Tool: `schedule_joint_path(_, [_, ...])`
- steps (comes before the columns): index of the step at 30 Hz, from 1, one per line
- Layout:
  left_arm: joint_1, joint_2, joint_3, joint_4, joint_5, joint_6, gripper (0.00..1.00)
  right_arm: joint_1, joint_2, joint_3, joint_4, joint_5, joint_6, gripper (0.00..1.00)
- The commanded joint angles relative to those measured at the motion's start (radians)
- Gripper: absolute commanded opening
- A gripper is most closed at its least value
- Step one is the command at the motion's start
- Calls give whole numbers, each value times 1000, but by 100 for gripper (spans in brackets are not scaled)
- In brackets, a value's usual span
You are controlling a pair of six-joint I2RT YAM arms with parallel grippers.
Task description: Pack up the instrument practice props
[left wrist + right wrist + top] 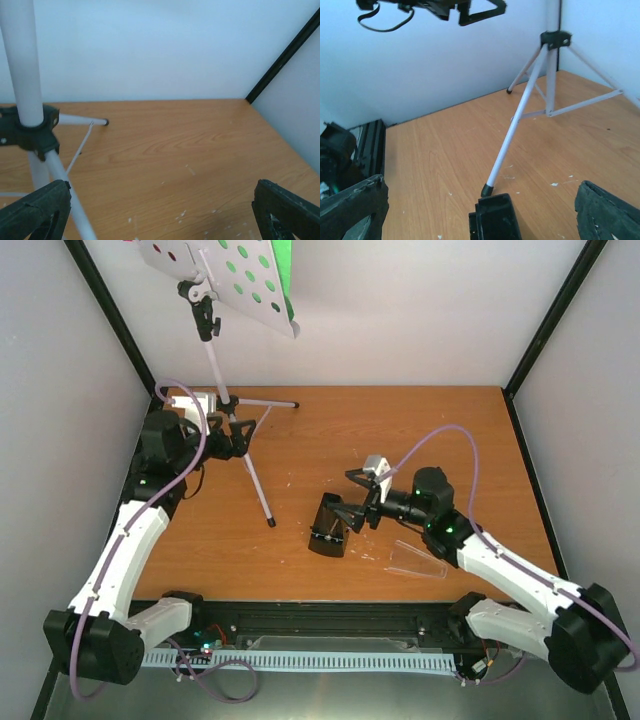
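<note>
The music stand (213, 355) stands at the back left, and its pale perforated desk (215, 275) carries a green sheet (284, 268); red shows through the holes (170, 255). My left gripper (240, 433) is open beside the tripod hub (32, 131), with one silver leg (75, 205) just inside its left finger (35, 212). The black pyramid metronome (330, 525) stands mid-table. My right gripper (352, 502) is open near its top (495, 220), not closed on it. The clear plastic cover (415, 560) lies flat to the right of the metronome.
A tripod foot (486, 190) rests on the wood to the left of the metronome. White walls with black corner posts (555, 315) enclose the table. The black base rail (330, 618) runs along the near edge. Purple cables (440, 440) loop over both arms.
</note>
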Motion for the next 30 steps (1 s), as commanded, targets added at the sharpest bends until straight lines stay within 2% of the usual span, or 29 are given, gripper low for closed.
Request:
schedule_joint_path(1, [6,1,-74,55,-73,114,99,35,88,23,86,-81,-126,100])
schedule_joint_path(7, [7,43,-163,120,-47,127,99,102,226,51,79,-42,-215,100])
schedule_joint_path(12, [7,65,-154,115,-73,150,99,118,294,18,137,62,-246,100])
schedule_joint_path(19, [7,56,-160,113,-98,166,100,119,337,-67,258,147,-249,99])
schedule_joint_path(30, [6,57,-162,114,-104,176,100,118,353,-89,288,169,-239,93])
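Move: The black case, standing upright, has its middle about 6 cm left and 2 cm ahead of the right hand, some 17 cm below. The music stand's near foot is roughly 13 cm left of the case and 4 cm farther out; the clear tray is some 20 cm right of it and 5 cm nearer. From the left hand the case is about 11 cm back, 18 cm right and 25 cm down, the stand's leg hub 12 cm ahead, 3 cm left and lower. Down about 11 cm, the right hand sinks towards the top of the black case, slanting left some 4 cm at first and edging forward later, its fingers dipping some 15 degrees and staying wide open until they stand either side of the case top. The left hand drops about 9 cm beside the music stand, rolling slightly, then stays there, open and empty. ##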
